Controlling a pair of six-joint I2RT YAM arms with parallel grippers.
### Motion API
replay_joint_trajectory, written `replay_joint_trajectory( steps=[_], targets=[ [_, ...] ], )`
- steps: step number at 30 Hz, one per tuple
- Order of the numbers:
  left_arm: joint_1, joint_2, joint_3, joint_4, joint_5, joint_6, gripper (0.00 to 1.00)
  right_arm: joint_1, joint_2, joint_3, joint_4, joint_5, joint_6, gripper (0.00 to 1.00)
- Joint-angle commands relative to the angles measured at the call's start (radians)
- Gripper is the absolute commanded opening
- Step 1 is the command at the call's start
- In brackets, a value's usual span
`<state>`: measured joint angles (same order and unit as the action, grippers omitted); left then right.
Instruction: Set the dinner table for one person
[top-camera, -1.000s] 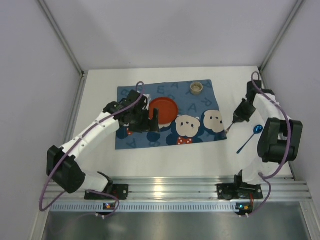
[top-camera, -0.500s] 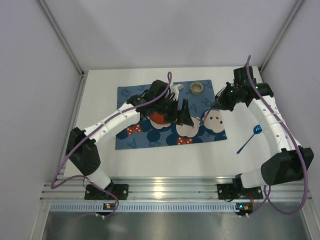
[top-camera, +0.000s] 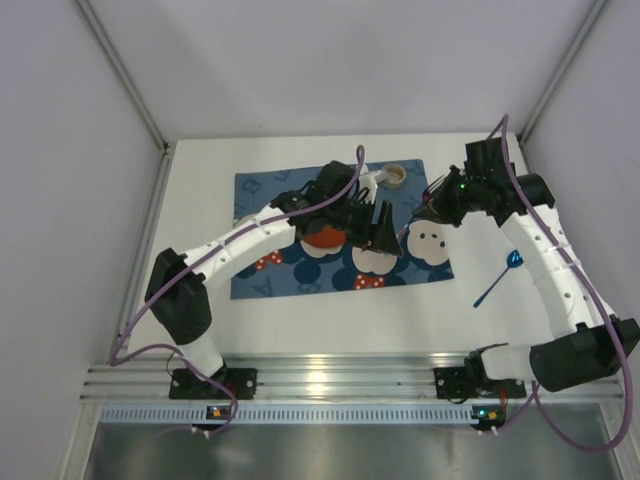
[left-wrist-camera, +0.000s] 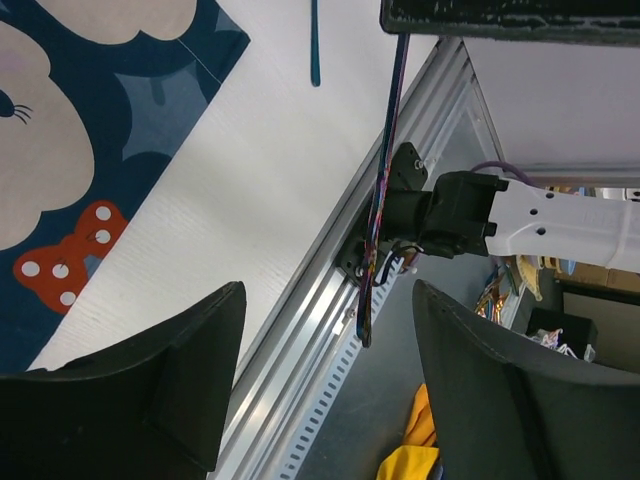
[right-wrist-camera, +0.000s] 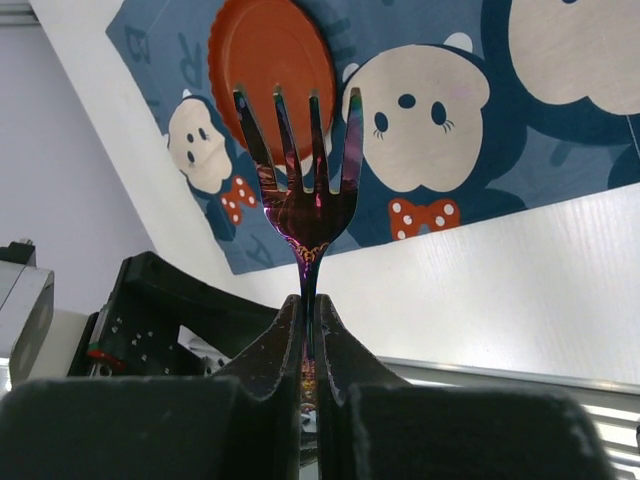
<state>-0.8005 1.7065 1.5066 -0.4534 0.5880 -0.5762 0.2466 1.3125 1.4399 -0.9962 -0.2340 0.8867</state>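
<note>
My right gripper is shut on the handle of an iridescent purple fork, tines pointing away, held over the right part of the blue mouse-face mat. In the top view the right gripper faces my left gripper at close range. The left gripper is open and holds nothing. The fork shows edge-on in line with its gap. A red plate lies on the mat, half hidden by the left arm. The mat lies on the white dinner table.
A small round cup stands at the mat's far right corner. A blue spoon lies on the bare tabletop right of the mat. Grey walls close in the table, and an aluminium rail runs along the near edge.
The left arm swung right from the plate's left side to the mat's middle, and its jaws narrowed a little. The right arm carried the fork left and further back over the mat.
</note>
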Motion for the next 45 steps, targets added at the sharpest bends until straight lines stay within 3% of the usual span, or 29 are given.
replay_joint_trajectory(
  steps=[1, 5, 12, 14, 15, 16, 17, 18, 19, 22, 28, 33, 45],
  targets=[
    [-0.005, -0.004, 0.012, 0.073, 0.022, -0.007, 0.72, 0.036, -0.035, 0.008, 0.004, -0.019, 0.041, 0.0],
    [-0.006, -0.001, 0.017, 0.09, 0.024, -0.014, 0.54, 0.066, -0.044, -0.013, 0.014, -0.016, 0.064, 0.0],
    [-0.003, -0.021, -0.006, 0.116, 0.062, -0.042, 0.0, 0.126, -0.048, -0.056, 0.054, -0.002, 0.098, 0.0],
    [0.01, -0.045, -0.063, 0.125, 0.067, -0.053, 0.0, 0.132, -0.041, -0.05, 0.06, -0.007, 0.097, 0.04],
    [0.021, -0.082, -0.09, 0.137, 0.062, -0.056, 0.0, 0.132, -0.036, -0.046, 0.06, -0.007, 0.092, 0.13],
    [0.033, -0.105, -0.158, 0.145, 0.059, -0.059, 0.0, 0.132, -0.035, -0.039, 0.06, 0.001, 0.086, 0.36],
    [0.07, -0.129, -0.198, 0.156, 0.061, -0.073, 0.0, 0.132, -0.03, -0.03, 0.059, 0.008, 0.072, 0.46],
    [0.125, -0.18, -0.286, 0.189, 0.079, -0.082, 0.0, 0.132, -0.027, -0.02, 0.059, 0.022, 0.057, 0.61],
    [0.126, -0.205, -0.33, 0.205, 0.094, -0.091, 0.0, 0.131, -0.022, -0.019, 0.057, 0.027, 0.057, 0.67],
    [0.316, -0.301, -0.471, 0.188, 0.125, -0.08, 0.0, 0.117, -0.001, 0.026, 0.038, 0.036, 0.0, 0.76],
    [0.669, -0.38, -0.669, 0.153, 0.228, 0.027, 0.0, 0.1, 0.025, 0.027, 0.021, 0.03, -0.038, 0.77],
    [0.731, -0.286, -0.703, 0.254, 0.236, 0.015, 0.0, 0.1, 0.045, 0.007, 0.022, 0.006, -0.045, 0.76],
    [0.85, 0.005, -0.524, 0.254, 0.177, 0.048, 0.0, 0.1, 0.056, -0.039, 0.022, -0.011, -0.077, 0.75]
  ],
)
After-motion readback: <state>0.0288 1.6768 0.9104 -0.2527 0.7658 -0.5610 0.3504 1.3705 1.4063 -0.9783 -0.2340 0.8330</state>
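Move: The fork, held by the right hand, has its handle end just outside the left hand's open fingers, about 3 cm to their right, 2 cm ahead and 2 cm above; from the right hand's fingertips that end lies some 6 cm left, 3 cm back and 2 cm below. From the left hand, the free strip of mat is roughly 31 cm left, 18 cm ahead and 23 cm below, and the red plate about 14 cm left, 21 cm ahead and 22 cm below. The left hand waits nearly in place and shuts on the fork's handle end as the right hand feeds the fork about 3 cm left and 2 cm back into its fingers; the right fingers then open and let go, and that hand stays near there, open. Keeping its pinch on the handle, the left hand swings about 28 cm left, sinking some 16 cm and going 10 cm forward while it turns roughly 40 degrees counter-clockwise, towards the free strip of mat left of the plate. ##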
